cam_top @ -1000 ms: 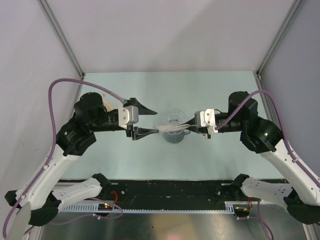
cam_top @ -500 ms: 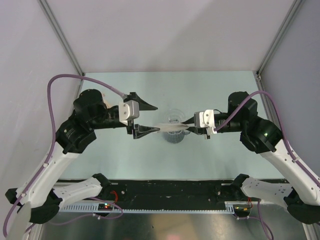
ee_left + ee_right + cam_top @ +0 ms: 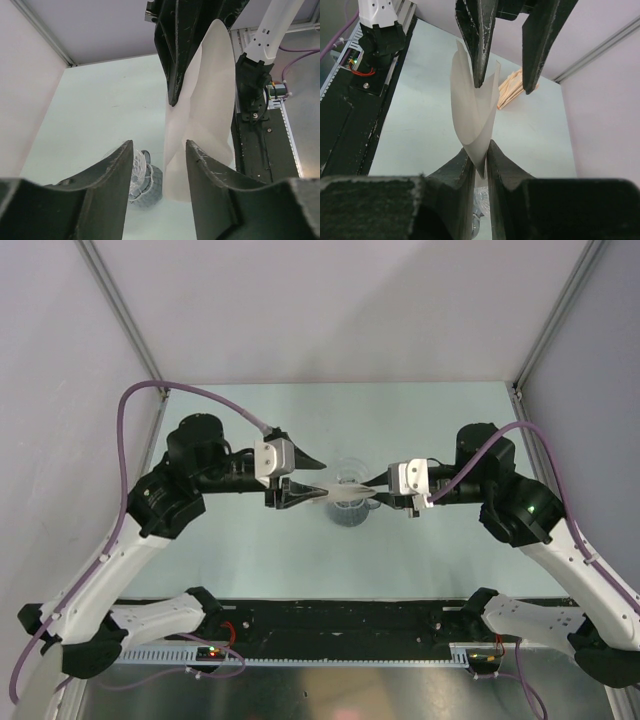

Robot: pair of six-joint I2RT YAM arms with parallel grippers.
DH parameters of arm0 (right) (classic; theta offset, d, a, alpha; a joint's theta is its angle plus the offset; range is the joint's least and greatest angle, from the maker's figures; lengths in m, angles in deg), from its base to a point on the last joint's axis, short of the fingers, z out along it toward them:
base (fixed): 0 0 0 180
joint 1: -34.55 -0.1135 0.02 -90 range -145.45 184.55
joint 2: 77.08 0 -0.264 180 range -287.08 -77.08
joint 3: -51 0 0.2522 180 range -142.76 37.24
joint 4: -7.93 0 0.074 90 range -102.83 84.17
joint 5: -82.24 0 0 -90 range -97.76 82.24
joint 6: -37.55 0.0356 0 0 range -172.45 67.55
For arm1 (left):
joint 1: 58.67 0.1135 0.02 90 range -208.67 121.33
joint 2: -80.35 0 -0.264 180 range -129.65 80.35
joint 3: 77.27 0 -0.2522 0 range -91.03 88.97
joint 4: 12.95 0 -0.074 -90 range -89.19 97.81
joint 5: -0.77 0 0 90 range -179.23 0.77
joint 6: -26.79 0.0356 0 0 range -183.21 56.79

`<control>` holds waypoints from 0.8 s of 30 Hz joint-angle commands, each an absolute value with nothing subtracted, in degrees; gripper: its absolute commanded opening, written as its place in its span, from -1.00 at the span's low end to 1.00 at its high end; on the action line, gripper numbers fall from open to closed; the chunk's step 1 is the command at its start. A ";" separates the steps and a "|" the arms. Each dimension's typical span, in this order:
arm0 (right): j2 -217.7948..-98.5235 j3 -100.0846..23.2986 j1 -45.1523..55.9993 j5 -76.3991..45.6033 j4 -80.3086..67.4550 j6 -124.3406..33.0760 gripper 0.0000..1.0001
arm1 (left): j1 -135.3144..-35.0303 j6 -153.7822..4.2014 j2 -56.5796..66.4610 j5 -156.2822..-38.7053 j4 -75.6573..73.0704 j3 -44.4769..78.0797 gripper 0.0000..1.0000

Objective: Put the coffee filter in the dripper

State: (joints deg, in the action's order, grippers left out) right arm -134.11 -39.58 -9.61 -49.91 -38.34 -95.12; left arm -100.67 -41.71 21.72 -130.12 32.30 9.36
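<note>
The white coffee filter (image 3: 345,495) hangs in the air over the clear dripper (image 3: 350,517), which stands on a grey ribbed mug. My right gripper (image 3: 373,491) is shut on the filter's pointed end (image 3: 481,160). From that end the filter (image 3: 471,107) fans open toward the left gripper (image 3: 320,477). The left gripper (image 3: 160,145) is open at the filter's wide edge (image 3: 202,115), one fingertip (image 3: 479,75) between its two flaps. In the left wrist view the dripper (image 3: 144,181) sits below and left of the filter.
A tan flat stack (image 3: 510,87) lies on the table near the left wall, behind the left gripper. The black base rail (image 3: 260,145) with both arm mounts runs along the near table edge. Frame posts and walls close in both sides.
The left gripper backed off and opened wider. It then moved right to the filter's wide edge with its jaws narrower. The right gripper kept the filter in place.
</note>
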 commanded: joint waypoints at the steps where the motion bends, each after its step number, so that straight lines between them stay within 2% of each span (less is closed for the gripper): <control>1: -134.11 -39.61 -9.92 -48.61 -36.75 -95.23 -0.62 | -101.62 -40.92 21.44 -130.87 31.70 9.01 -0.04; 3: -134.07 -39.54 -9.92 -48.31 -36.94 -95.18 -0.61 | -101.78 -41.11 21.10 -130.80 31.71 9.04 -0.16; 6: -133.83 -39.08 -9.92 -47.57 -37.05 -94.87 -0.54 | -101.83 -42.93 19.59 -130.31 31.70 7.89 -0.72; 8: -133.61 -38.86 -9.39 -45.92 -37.83 -93.70 -0.30 | -101.89 -45.57 18.05 -128.73 31.74 6.41 -0.93; 12: -132.36 -36.73 -0.35 -49.07 -41.64 -87.73 0.36 | -101.85 -51.36 14.34 -120.03 32.64 2.73 -0.99; 14: -131.29 -34.78 4.99 -51.57 -42.40 -83.88 0.55 | -101.94 -52.40 12.21 -114.16 34.50 0.61 -1.00; 18: -129.28 -32.45 10.29 -52.85 -39.99 -77.12 0.63 | -102.04 -54.24 8.02 -106.60 38.25 -2.98 -1.00; 21: -128.83 -31.48 10.41 -50.16 -36.25 -75.75 0.65 | -102.01 -57.21 5.84 -105.38 39.28 -4.76 -1.00; 24: -129.15 -31.22 9.65 -45.74 -32.90 -76.61 0.76 | -101.93 -62.64 4.05 -103.92 39.70 -6.67 -1.00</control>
State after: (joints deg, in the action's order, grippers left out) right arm -130.09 -31.12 10.19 -49.73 -39.59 -79.08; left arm -101.70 -54.85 5.45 -108.74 38.37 -2.73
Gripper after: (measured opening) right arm 0.844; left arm 0.005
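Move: The coffee filter's middle is about 5 cm right and 2 cm back of the left fingertips, nearly level with them. The right hand still pinches the filter's right edge, with its middle some 5 cm to that hand's left. The dripper sits roughly 10 cm ahead of both hands and 22 cm below them, about 8 cm right of the left hand and 5 cm left of the right; the pot is directly beneath it. The left fingers, half open around the filter's left edge, ease down and right and pinch it shut; then the right fingers spread and let go of the other edge. The left hand carries the filter about 9 cm forward, sinking slightly and turning some 25 degrees, mostly counter-clockwise, while the right backs off rightward, forward and down, swinging clockwise and tipping. ##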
